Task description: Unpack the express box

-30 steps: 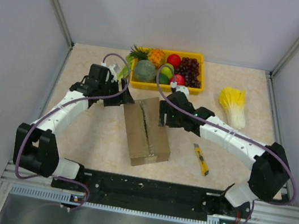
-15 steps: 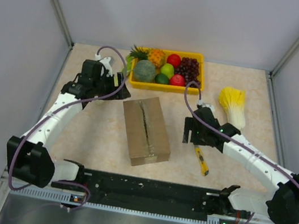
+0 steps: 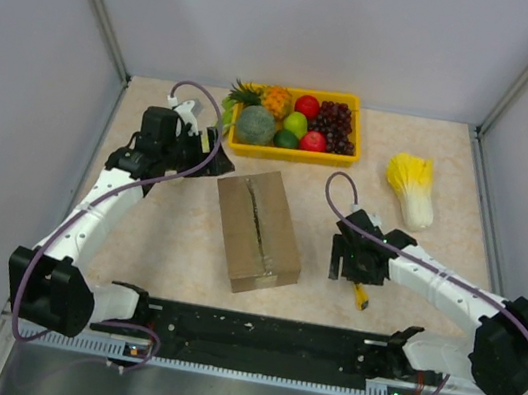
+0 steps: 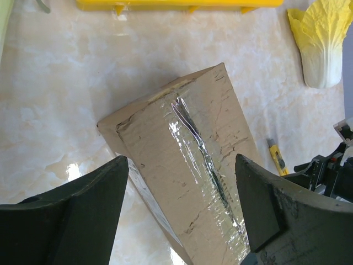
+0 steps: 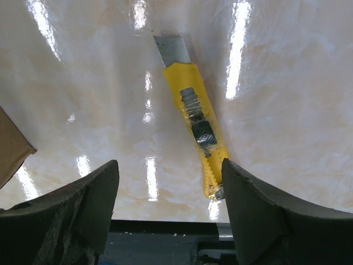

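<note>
The express box, a brown carton with shiny tape along its top seam, lies slanted at the table's middle. In the left wrist view, the express box sits below and between the spread fingers of my left gripper. That left gripper hangs open and empty off the box's far left corner. My right gripper is right of the box. It hovers open over a yellow utility knife with its blade out. The knife's butt end lies beside the right fingertip. Only a corner of the box shows there.
A yellow tray of fruit stands at the back, just behind the box. A yellow-leafed cabbage lies at the right. Grey walls close in both sides, and the black rail with the arm bases runs along the near edge.
My right arm has swung away from the box's far end, to the right and nearer the front, and now hangs over the knife. My left gripper rose a little.
</note>
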Motion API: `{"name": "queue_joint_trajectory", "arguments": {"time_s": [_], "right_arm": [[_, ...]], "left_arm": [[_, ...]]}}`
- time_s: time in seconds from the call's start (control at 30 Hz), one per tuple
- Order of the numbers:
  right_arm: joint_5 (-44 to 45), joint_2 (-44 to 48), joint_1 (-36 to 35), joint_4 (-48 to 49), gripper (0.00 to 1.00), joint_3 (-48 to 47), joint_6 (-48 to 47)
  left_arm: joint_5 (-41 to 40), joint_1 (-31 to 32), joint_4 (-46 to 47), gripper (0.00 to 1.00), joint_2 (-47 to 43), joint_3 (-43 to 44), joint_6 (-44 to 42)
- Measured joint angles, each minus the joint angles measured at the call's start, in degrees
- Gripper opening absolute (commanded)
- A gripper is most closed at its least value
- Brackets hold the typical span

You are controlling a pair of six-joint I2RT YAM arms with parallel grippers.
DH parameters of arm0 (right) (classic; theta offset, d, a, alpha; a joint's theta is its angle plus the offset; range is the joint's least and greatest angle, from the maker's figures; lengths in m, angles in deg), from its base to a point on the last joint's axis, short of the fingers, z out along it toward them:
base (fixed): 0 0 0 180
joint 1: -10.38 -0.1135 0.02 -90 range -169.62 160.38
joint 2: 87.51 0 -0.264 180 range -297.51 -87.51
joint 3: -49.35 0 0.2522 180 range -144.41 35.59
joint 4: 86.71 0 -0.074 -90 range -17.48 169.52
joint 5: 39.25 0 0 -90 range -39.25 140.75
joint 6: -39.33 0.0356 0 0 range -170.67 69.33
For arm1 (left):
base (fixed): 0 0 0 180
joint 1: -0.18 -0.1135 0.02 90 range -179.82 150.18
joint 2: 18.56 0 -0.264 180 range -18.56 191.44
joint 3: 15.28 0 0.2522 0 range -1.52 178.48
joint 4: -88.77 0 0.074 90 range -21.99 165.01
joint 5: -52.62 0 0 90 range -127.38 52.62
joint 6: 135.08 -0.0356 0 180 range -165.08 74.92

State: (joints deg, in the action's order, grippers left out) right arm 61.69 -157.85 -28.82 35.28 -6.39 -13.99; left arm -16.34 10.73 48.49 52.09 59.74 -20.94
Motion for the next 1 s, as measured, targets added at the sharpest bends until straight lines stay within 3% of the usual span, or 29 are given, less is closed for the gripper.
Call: {"name": "queue_joint_trajectory", "arguments": {"time_s": [0.5,1.0], "right_arm": [[-1.79,-0.31,7.30,2.99,0.65,5.27,-0.37],[-6.16,-4.57,7.74,5.11,0.32,4.76,-0.02]], "left_arm": [[0.55,0.00,0.00,0.82,-1.03,-0.11,0.13],[0.48,0.00,-0.07,0.82,-1.09,-0.22,0.11]]}}
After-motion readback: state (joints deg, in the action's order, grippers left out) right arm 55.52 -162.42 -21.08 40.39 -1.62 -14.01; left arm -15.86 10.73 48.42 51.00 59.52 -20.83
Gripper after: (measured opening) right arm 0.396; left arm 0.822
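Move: The utility knife lies almost under the right hand: its middle is about 2 cm ahead, 2 cm to the right and 4 cm below, with the blade pointing away from the robot and slanting left. The cardboard box is some 22 cm to this hand's left and 10 cm ahead, and the Chinese cabbage about 26 cm ahead and 12 cm to the right. From the left hand the knife lies about 34 cm to the right, 14 cm back and 21 cm down. The right hand sinks about 3.5 cm onto the utility knife, first sliding nearly 3 cm to the right and then coming back left by a little over 1 cm, while it turns slightly clockwise and its fingertips tip a little back towards the base. Once low, the fingers narrow from wide open to under half open around the rear half of the yellow handle, one on each side and seemingly touching it by the end. ##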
